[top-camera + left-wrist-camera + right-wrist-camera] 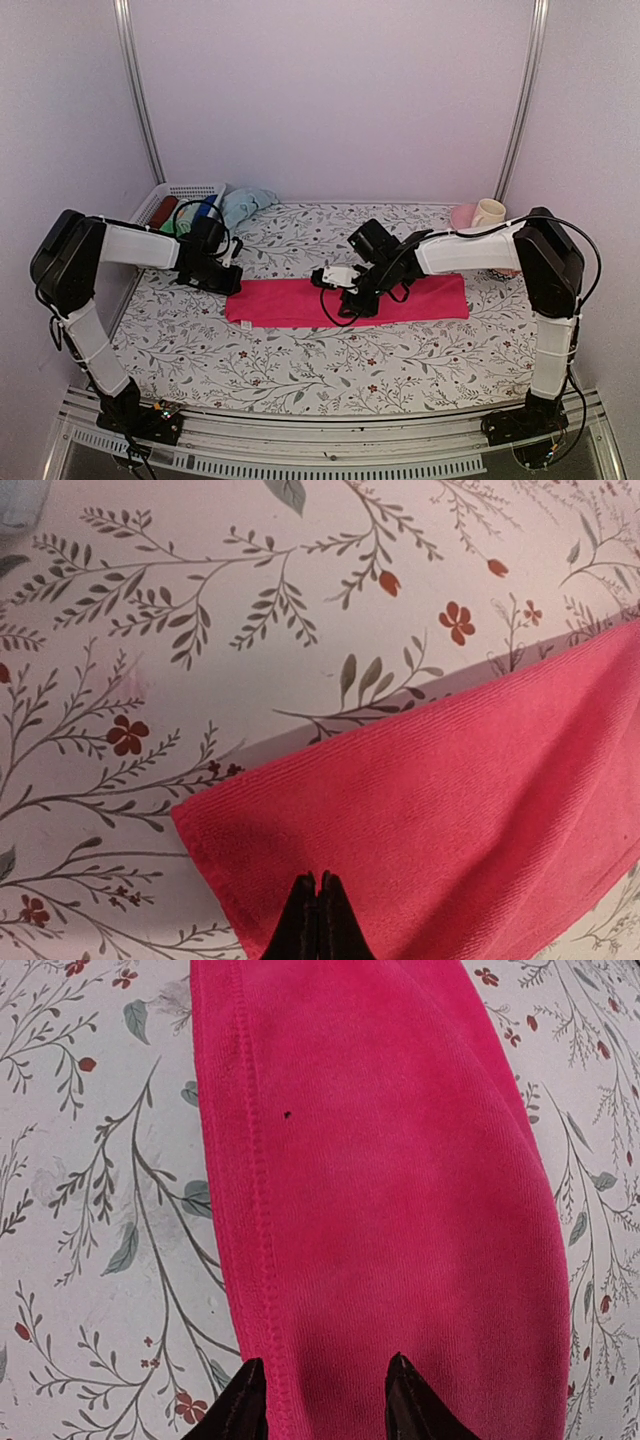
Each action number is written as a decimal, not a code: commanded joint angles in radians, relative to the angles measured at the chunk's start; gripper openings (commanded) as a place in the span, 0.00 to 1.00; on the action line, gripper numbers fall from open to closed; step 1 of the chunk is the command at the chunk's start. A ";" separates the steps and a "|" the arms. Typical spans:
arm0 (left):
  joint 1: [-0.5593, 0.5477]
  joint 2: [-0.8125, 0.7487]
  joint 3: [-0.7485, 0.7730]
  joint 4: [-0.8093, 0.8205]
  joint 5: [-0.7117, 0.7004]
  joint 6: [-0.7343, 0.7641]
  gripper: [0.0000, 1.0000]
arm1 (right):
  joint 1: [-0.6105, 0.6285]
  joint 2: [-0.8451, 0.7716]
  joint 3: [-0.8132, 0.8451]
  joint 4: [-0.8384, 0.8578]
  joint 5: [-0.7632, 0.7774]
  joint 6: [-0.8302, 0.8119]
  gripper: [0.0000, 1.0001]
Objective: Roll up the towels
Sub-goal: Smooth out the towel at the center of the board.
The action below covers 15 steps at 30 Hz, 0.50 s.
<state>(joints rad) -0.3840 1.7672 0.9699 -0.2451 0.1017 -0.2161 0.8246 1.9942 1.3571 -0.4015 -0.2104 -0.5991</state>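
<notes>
The bright pink towel [420, 298] lies flat as a long strip across the middle of the table. My left gripper [228, 279] is at its left end. In the left wrist view the left gripper [317, 882] is shut, its tips over the pink towel [450, 800] near a corner, and no cloth shows between them. My right gripper [348, 300] is over the strip's middle. In the right wrist view the right gripper [322, 1370] is open, straddling the hemmed side of the pink towel [380, 1160]. The pale blue towel [247, 205] lies crumpled at the back left.
A white basket [170, 194] at the back left holds coloured rolls. A cream cup [489, 212] and a pink object [462, 215] stand at the back right. Metal posts [140, 95] rise at both back corners, and the walls are close on both sides.
</notes>
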 commanded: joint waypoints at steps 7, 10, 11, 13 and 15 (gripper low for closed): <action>-0.011 0.032 0.028 0.006 -0.093 0.000 0.02 | 0.096 0.103 0.171 0.037 0.014 -0.032 0.42; -0.010 0.034 0.027 0.010 -0.102 0.002 0.02 | 0.111 0.155 0.248 0.035 0.025 -0.011 0.40; -0.010 0.034 0.027 0.012 -0.101 0.002 0.02 | 0.114 0.171 0.269 0.034 0.026 -0.002 0.40; -0.010 0.034 0.026 0.018 -0.098 0.003 0.03 | 0.121 0.208 0.301 0.034 0.027 0.013 0.39; -0.011 0.031 0.023 0.024 -0.092 0.002 0.03 | 0.127 0.234 0.324 0.035 0.028 0.020 0.39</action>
<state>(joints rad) -0.3843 1.7847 0.9794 -0.2440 0.0139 -0.2150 0.9386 2.1685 1.6279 -0.3717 -0.1936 -0.6090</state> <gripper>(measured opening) 0.027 0.388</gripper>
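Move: The towel lies flat, and its left end is some 27 cm to the right hand's left and about 4 cm farther out, roughly 2 cm lower. The white tag on its near edge sits about 24 cm left and 3 cm back of the right hand. That left end is only about 2 cm left and 3 cm back of the closed left fingers, the tag about 10 cm back and 2 cm right of them. The right hand sweeps about 9 cm to the left along the near half of the towel, towards its left end and the tag, first rising about 2 cm and then holding nearly level, with a slight counter-clockwise turn and the fingers staying partly open. The left hand keeps its shut fingertips down at the towel's far left corner, easing about 1.5 cm left and slightly forward as it settles half a centimetre lower. ##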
